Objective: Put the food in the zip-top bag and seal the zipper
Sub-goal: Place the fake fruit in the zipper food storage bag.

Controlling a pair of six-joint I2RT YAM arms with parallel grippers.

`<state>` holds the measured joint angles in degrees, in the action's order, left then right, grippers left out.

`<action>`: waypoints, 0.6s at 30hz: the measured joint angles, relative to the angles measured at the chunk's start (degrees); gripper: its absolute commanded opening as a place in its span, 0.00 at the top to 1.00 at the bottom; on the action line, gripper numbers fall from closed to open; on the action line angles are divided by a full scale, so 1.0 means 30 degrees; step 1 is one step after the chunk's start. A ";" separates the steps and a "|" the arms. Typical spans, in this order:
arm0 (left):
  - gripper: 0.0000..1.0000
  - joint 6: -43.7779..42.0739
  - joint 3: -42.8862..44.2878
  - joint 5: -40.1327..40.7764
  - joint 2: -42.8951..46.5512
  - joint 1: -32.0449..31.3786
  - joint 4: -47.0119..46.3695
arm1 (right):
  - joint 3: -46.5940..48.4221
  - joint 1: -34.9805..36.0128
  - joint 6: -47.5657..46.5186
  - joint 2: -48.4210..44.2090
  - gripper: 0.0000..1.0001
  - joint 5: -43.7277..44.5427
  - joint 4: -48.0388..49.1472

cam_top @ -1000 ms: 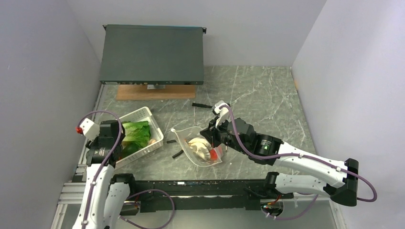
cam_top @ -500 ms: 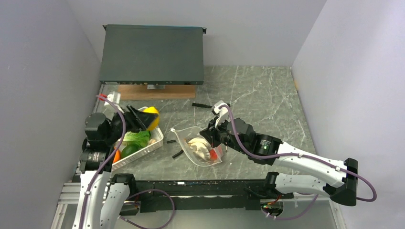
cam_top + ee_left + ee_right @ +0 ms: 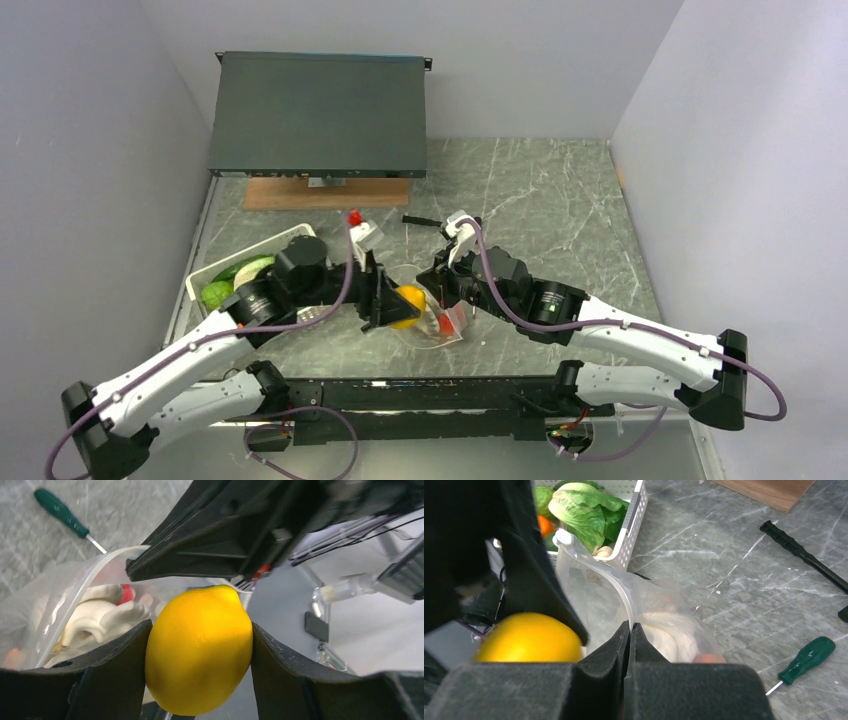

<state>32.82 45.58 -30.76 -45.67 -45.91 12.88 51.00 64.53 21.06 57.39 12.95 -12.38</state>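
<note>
My left gripper (image 3: 392,305) is shut on the yellow lemon (image 3: 406,305) and holds it at the mouth of the zip-top bag (image 3: 438,330); the lemon fills the left wrist view (image 3: 199,647). My right gripper (image 3: 630,630) is shut on the bag's zipper edge (image 3: 621,595) and holds the mouth up. Inside the bag (image 3: 664,620) lie the white mushroom cluster (image 3: 669,632) and a red piece (image 3: 125,594). Green leafy pieces (image 3: 584,512) and an orange piece (image 3: 544,526) lie in the white basket (image 3: 634,515).
The white basket (image 3: 200,278) stands at the left with green pieces (image 3: 225,285). A dark flat box (image 3: 318,112) on a wooden board (image 3: 325,193) is at the back. A green-handled screwdriver (image 3: 806,660) and a black tool (image 3: 804,557) lie on the marble table (image 3: 560,210).
My left arm has swung from the basket to the right with the lemon, up to the bag's mouth. The right gripper has kept hold of the bag edge.
</note>
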 measured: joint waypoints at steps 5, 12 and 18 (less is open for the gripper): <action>1.00 -0.0306 0.0219 0.2062 -0.2266 -0.1515 0.0838 | 0.0000 0.0000 0.0029 -0.0211 1.00 0.0117 0.0000; 0.75 -0.0299 0.0969 0.4022 -0.3322 -0.1858 0.1712 | 0.0000 -0.0007 0.0153 -0.0517 1.00 0.0168 0.0000; 0.31 -0.0226 0.1035 0.5129 -0.2980 -0.1894 0.2273 | 0.0000 -0.0007 0.0146 -0.0525 1.00 0.0146 0.0000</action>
<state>32.14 48.69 -15.38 -54.61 -51.59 19.70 51.00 64.51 21.50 55.81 13.39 -12.38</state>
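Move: The left hand holds the lemon just short of the bag's open mouth, whose middle is about 3 cm right, 2 cm ahead and 7 cm below. The white mushroom inside the bag is some 3 cm right, 4 cm back and 14 cm down; the pliers lie about 8 cm left, 4 cm back and 16 cm down. From the right hand, pinching the rim, the mouth's middle is roughly 4 cm left, 1 cm back, level in height. Left hand lowers the gripped lemon 5 cm into the bag's mouth, then eases forward, fingers tipping down some 15 degrees. ##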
